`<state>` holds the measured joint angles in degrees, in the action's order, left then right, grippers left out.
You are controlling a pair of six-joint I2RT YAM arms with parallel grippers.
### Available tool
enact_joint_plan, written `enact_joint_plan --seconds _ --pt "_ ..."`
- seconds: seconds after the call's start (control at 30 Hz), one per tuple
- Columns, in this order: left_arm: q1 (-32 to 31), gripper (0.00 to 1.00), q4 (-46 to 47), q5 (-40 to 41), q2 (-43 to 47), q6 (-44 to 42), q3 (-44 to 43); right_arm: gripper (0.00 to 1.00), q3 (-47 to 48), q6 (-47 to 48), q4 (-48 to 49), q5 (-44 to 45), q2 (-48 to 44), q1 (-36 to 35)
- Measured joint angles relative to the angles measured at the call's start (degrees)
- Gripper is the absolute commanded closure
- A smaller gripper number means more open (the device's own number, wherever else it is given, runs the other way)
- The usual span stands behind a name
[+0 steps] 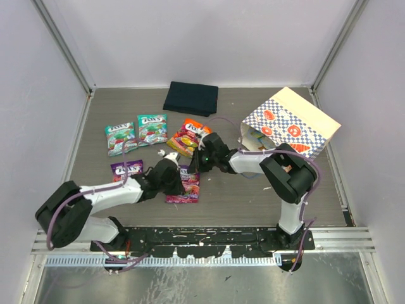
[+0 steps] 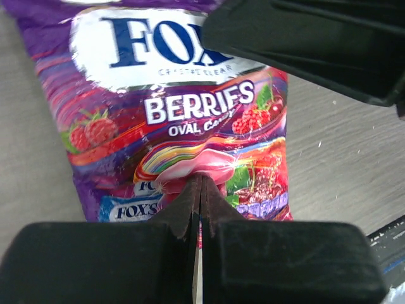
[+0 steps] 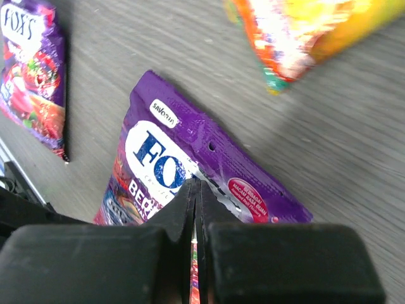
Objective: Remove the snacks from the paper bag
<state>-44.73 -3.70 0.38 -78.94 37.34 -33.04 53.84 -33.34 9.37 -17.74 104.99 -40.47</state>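
Observation:
A purple snack pouch (image 1: 185, 193) lies on the table in front of both arms. My left gripper (image 1: 180, 182) is shut, with its tips on the pouch's lower end (image 2: 158, 114). A fold shows between the tips of this gripper (image 2: 201, 180). My right gripper (image 1: 193, 166) is shut at the pouch's top end (image 3: 183, 120), and the film creases at its tips (image 3: 195, 185). The checkered paper bag (image 1: 288, 123) lies on its side at the right, its mouth facing left with more snacks (image 1: 256, 140) inside.
Two teal pouches (image 1: 120, 138) (image 1: 152, 128), an orange one (image 1: 186, 138) and another purple one (image 1: 126, 170) lie left of the bag. A dark folded cloth (image 1: 191, 98) sits at the back. Walls close in three sides. The two grippers are close together.

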Motion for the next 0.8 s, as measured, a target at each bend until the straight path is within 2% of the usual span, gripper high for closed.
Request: enact_joint_plan --seconds 0.13,0.27,0.33,0.4,0.47,0.53,0.63,0.77,0.8 --pt "-1.42 0.98 -2.95 3.37 6.86 6.73 4.39 0.97 3.56 -0.02 0.42 -0.83 3.15 -3.48" --pt "-1.62 0.98 -9.84 8.0 11.85 9.62 5.22 0.96 7.87 0.07 -0.13 -1.03 6.58 -5.53" --pt "-0.96 0.97 -12.5 9.92 12.61 10.03 5.05 0.92 10.43 0.39 -1.57 -0.96 8.11 -6.08" --pt "0.07 0.88 -14.75 11.06 12.52 9.92 4.22 0.81 12.31 0.92 -3.19 -0.63 8.87 -6.32" --pt "0.61 0.65 -16.57 11.96 12.52 9.46 3.3 0.67 13.81 1.88 -5.55 0.35 8.9 -6.29" --pt "0.83 0.48 -18.75 12.81 12.52 8.33 1.7 0.57 15.41 3.02 -7.91 1.75 8.79 -6.16" --pt "0.46 0.3 -20.52 13.62 13.22 6.71 0.33 0.51 16.15 5.01 -11.21 3.96 6.73 -5.27" --pt "-0.83 0.19 -23.06 14.6 16.63 4.98 -1.07 0.44 15.82 6.78 -14.64 6.73 1.18 -3.61" --pt "-1.07 0.11 -23.58 14.67 17.4 4.48 -1.46 0.42 15.26 6.99 -14.88 7.32 -0.63 -3.21"
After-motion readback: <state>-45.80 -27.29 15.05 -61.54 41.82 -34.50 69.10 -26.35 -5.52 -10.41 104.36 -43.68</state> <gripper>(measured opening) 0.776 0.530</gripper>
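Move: The berries pouch lies under both shut grippers. From the left fingertips its middle is about 3 cm ahead and 1 cm left, just below; from the right ones it is some 5 cm back and 4 cm left. The second berries pouch is about 19 cm to the left hand's left and 4 cm ahead. The orange candy pouch lies roughly 11 cm ahead of the right hand and 1 cm left. With shut fingertips still pressing on the berries pouch, the left hand low on its face and the right near its upper right corner, both hands drag it left about 6 to 7 cm towards the second berries pouch, the left hand drawing back some 2 cm as it starts and turning about 15 degrees counter-clockwise. Then both come free and open their fingers: the left rises about 4 cm nearly straight up over the pouch, while the right lifts some 5 cm and swings back rightward about 4 cm and forward 3 cm. ##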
